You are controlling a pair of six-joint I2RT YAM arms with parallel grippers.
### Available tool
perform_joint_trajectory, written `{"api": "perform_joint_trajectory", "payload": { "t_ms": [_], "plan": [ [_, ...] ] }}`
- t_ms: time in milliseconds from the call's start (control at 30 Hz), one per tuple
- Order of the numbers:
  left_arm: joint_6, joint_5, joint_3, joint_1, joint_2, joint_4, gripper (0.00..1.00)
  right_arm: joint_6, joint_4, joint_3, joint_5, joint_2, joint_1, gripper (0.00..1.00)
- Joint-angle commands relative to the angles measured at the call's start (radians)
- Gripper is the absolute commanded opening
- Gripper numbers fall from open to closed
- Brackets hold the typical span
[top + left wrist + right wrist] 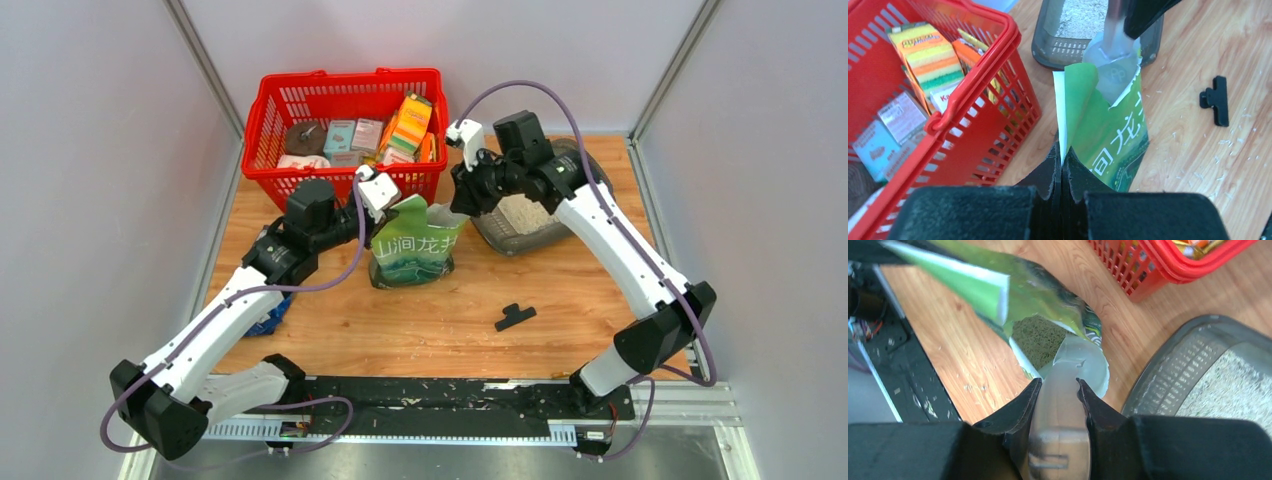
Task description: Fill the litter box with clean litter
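The dark grey litter box (pixel 500 238) sits at the back right, partly under my right arm, with pale beige clean litter (pixel 525 212) lying in it. It also shows in the right wrist view (pixel 1168 365), litter (pixel 1233 385). An open green-and-white pouch (pixel 415 250) stands just left of it. My left gripper (pixel 1062 154) is shut on the pouch's white top edge (pixel 1060 115) and holds the mouth open. My right gripper (pixel 1058 386) is shut on the handle of a translucent scoop (pixel 1083 360), whose bowl sits at the pouch mouth above granules inside the pouch (pixel 1035 337).
A red mesh basket (pixel 270 120) full of packets stands at the back left, close to the pouch and my left gripper (pixel 385 210). A black clip (pixel 514 316) lies on the wood in front. A blue bag (pixel 268 318) lies under the left arm. Spilled granules dot the table.
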Motion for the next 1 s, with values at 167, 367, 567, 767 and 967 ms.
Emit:
{"api": "perform_joint_trajectory", "payload": {
  "t_ms": [167, 367, 567, 767, 967],
  "plan": [
    [-0.301, -0.092, 0.099, -0.007, -0.089, 0.292, 0.00, 0.375, 0.127, 0.053, 0.558, 0.030, 0.116, 0.00],
    [-0.248, -0.115, 0.142, -0.005, -0.036, 0.360, 0.00, 0.364, 0.109, 0.124, 0.600, 0.123, 0.155, 0.00],
    [-0.243, -0.058, 0.145, -0.007, -0.006, 0.382, 0.00, 0.340, 0.081, -0.047, 0.537, 0.138, 0.137, 0.00],
    [-0.188, -0.035, 0.149, -0.007, 0.002, 0.365, 0.00, 0.360, 0.040, -0.143, 0.379, 0.165, 0.104, 0.00],
    [-0.128, -0.018, 0.191, -0.007, 0.034, 0.337, 0.00, 0.390, 0.030, -0.233, 0.295, 0.184, 0.103, 0.00]
  ]
}}
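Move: The right hand holds the scoop, its bowl already in the open mouth of the litter bag. The bag's middle lies about 11 cm to this hand's left, level with it fore and aft, some 14 cm below. The litter box stands roughly 16 cm ahead and 19 cm right, the black clip some 12 cm back and 13 cm right. From the left hand, which pinches the bag's rim, the bag's middle is about 5 cm right and 14 cm below. The right hand, keeping its grip on the scoop, drives the bowl farther into the bag's mouth: first about 4 cm forward and 3 cm left while the wrist swings some 25 degrees clockwise, then roughly 5 cm straight down, bringing the fingers close to the rim. The left hand keeps pinching the rim, easing about 2 cm forward. ##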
